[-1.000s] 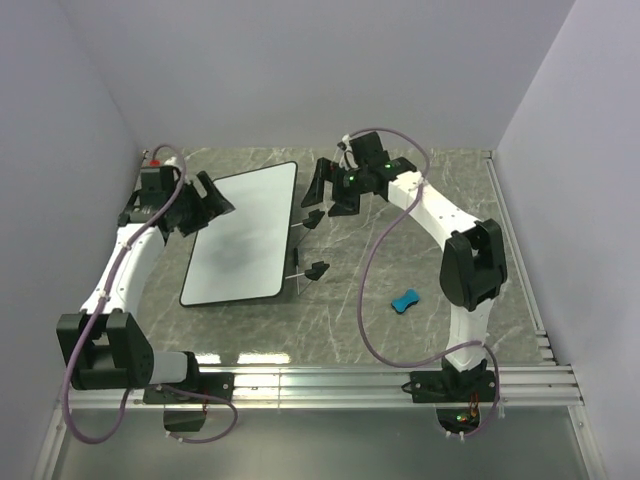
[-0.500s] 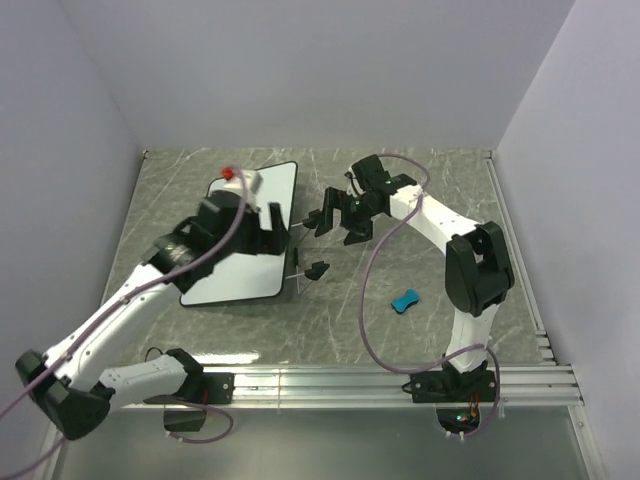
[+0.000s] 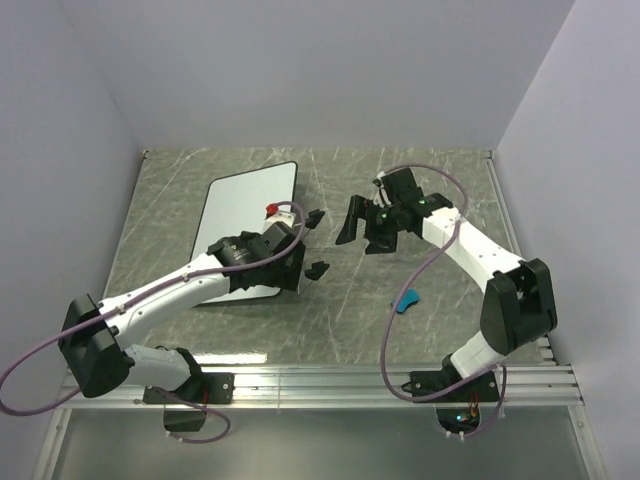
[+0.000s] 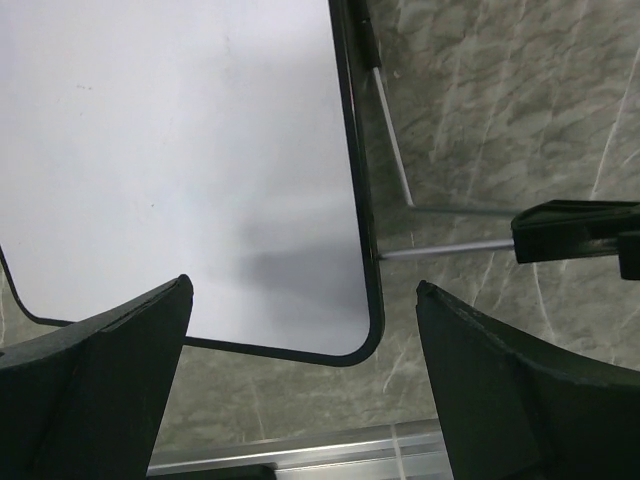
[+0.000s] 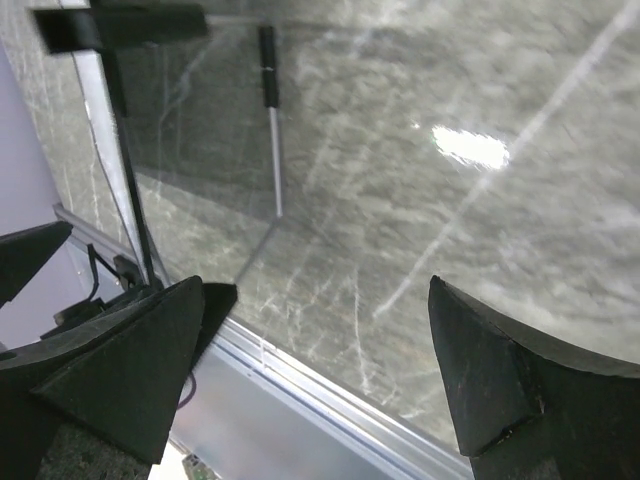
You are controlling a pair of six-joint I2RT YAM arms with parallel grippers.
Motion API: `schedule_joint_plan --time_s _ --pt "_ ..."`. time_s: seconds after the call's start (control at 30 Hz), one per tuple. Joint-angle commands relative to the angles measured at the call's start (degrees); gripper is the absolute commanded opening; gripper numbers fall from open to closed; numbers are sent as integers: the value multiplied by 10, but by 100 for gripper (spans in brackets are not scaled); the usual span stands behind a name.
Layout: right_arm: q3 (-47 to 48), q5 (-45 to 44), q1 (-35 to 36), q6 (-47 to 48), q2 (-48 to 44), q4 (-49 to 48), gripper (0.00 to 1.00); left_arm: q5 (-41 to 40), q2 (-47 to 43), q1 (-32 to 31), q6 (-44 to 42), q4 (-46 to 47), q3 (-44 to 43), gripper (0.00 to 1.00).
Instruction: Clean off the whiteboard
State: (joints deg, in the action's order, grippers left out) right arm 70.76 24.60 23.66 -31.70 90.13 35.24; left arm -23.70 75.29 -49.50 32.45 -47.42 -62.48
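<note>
The whiteboard (image 3: 250,195) lies flat on the marble table at the back left, with its silver wire stand legs (image 3: 316,267) sticking out on its right. In the left wrist view its white face (image 4: 180,150) shows no scribble, only a shadow. My left gripper (image 3: 286,274) hovers open and empty over the board's near right corner (image 4: 366,335). My right gripper (image 3: 362,232) is open and empty, right of the stand legs (image 5: 270,120). The blue eraser (image 3: 405,300) lies on the table, near the right arm, apart from both grippers.
A metal rail (image 3: 350,380) runs along the table's near edge and also shows in the right wrist view (image 5: 330,395). Grey walls close in the left, back and right sides. A black stand foot (image 4: 575,230) lies right of the board.
My left arm swung from the board's left edge across it to its near right corner. My right gripper moved right and nearer, away from the stand legs. Board and eraser stayed put.
</note>
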Motion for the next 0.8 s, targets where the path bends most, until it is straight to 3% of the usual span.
schedule_joint_plan --time_s 0.0,0.2,0.4,0.57,0.67,0.73,0.77 --pt "-26 -7 -19 -7 -38 -22 100 -16 3 -18 10 -5 4 99" --pt "-54 -8 -32 -6 -64 -25 100 -26 32 -42 12 -10 7 100" --pt "-77 -7 -40 -8 -82 -32 100 -114 112 -42 62 -73 3 99" --pt "-101 -5 -45 -5 -97 -37 100 -129 131 -38 52 -55 5 99" --pt "-115 -6 -47 -6 -103 -40 100 -134 137 -30 39 -49 5 92" --pt "-125 -3 -48 -9 -109 -45 100 -140 138 -25 35 -51 3 82" --pt "-126 -3 -48 -10 -112 -46 100 -146 137 -24 32 -51 -1 68"
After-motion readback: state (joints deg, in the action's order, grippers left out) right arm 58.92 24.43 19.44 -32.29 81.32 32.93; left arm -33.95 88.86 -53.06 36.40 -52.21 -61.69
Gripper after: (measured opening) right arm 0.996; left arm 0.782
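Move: The stretch of the whiteboard's right edge by its near corner lies about 8 cm below the left hand, 1 cm back and 1 cm to its left; the board's middle is some 9 cm ahead and 11 cm left of that hand, 9 cm lower. The near stand foot sits 6 cm to its right, 1 cm ahead, 9 cm down. From the right hand, the blue eraser lies roughly 13 cm back, 11 cm right and 13 cm below. The left fingers come down astride the whiteboard's right edge by the near corner, one at the white face, the other just outside by the stand rod, and start to close on it. The hand eases back and right a little, then sinks about 6 cm in all while rolling some 20 degrees, left side up, and shifting left. The open right hand draws off right and back, about 5 cm, towards the eraser. ##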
